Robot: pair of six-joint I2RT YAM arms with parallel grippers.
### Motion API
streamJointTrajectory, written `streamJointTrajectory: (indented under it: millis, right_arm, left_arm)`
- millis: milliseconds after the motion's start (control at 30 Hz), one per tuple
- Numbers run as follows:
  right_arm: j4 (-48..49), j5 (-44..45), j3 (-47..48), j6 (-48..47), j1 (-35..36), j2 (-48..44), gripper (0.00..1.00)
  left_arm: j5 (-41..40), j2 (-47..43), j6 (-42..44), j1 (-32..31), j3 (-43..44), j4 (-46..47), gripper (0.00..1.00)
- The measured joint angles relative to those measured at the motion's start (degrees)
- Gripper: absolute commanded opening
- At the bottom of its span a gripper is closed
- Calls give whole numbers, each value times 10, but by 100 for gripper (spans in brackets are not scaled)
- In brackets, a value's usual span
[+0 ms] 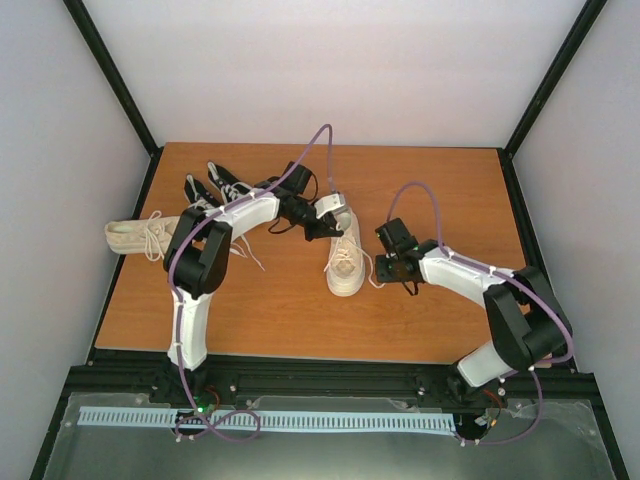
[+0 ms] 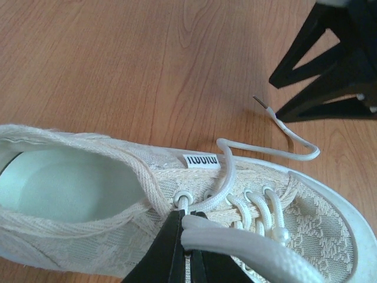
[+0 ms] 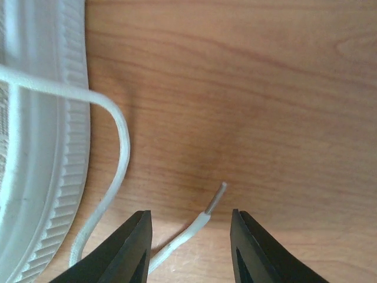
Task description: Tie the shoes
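A cream shoe (image 1: 346,258) lies in the middle of the table, toe toward the arms. My left gripper (image 2: 189,223) is shut on its pale lace (image 2: 259,246) right at the top eyelet, over the shoe's opening (image 2: 65,183). The other lace end (image 2: 294,138) trails off the shoe's right side across the wood. Its metal tip (image 3: 215,198) lies between the fingers of my right gripper (image 3: 191,239), which stands open and touches nothing. The shoe's ribbed white sole (image 3: 50,147) is just left of that gripper. A second cream shoe (image 1: 135,237) and two black shoes (image 1: 215,188) lie at the far left.
The wooden table (image 1: 450,200) is walled in by white panels with black frame posts. My right gripper's black fingers (image 2: 330,71) show at the top right of the left wrist view, close to the lace tip. Loose laces from the left shoes lie near the left arm (image 1: 200,260).
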Motion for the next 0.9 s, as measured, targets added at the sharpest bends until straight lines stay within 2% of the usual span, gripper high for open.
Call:
streamJointTrajectory:
  millis: [167,233,333,367,567,667,767,900]
  right_arm:
    - [9,11,-14,56,16,17,36]
    - [17,10,-19,67,17,29,28]
    - [35,15,-24,79,22,47,5]
    - [42,17,-26,80,23,48,3]
    - [64,13,-38,64,4,39,3]
    - [88,-28,-38,35,-68,24,3]
    - [103,-86,21,3,-118,37,3]
    - [189,-234,220,5,-119,140,3]
  left_arm:
    - [-2,-4,1,0,-1,0,1]
    - [-3,-4,1,0,-1,0,1]
    - [-4,-5,2,0,-1,0,1]
    - [-4,-5,2,0,-1,0,1]
    - [-6,-5,2,0,-1,0,1]
    - [-7,-5,3,0,-1,0,1]
    - [-9,-5,3,-1,-1,0,1]
    - [-11,-5,3,-1,-1,0,1]
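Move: The free lace end lies right below the open right fingers, about 3 cm down and 1 cm nearer the base. The shoe's middle is some 8 cm to the right hand's left and 8 cm farther out, nearly level with it. The shut left gripper, on the lace over the shoe, is about 9 cm left, 8 cm farther out and 4 cm higher. From the left hand, the lace end lies roughly 9 cm back, 9 cm right and 8 cm below. Lower the right gripper about 3 cm, easing slightly back, and pinch the lace end off the table. Slip briefly right, then sweep forward and up, some 16 cm farther out than the start, swinging left late to pass the shoe's right side towards beyond its heel; let the fingers tilt forward and left about 30 degrees. Keep the left gripper still, its pinch on the other lace held. ##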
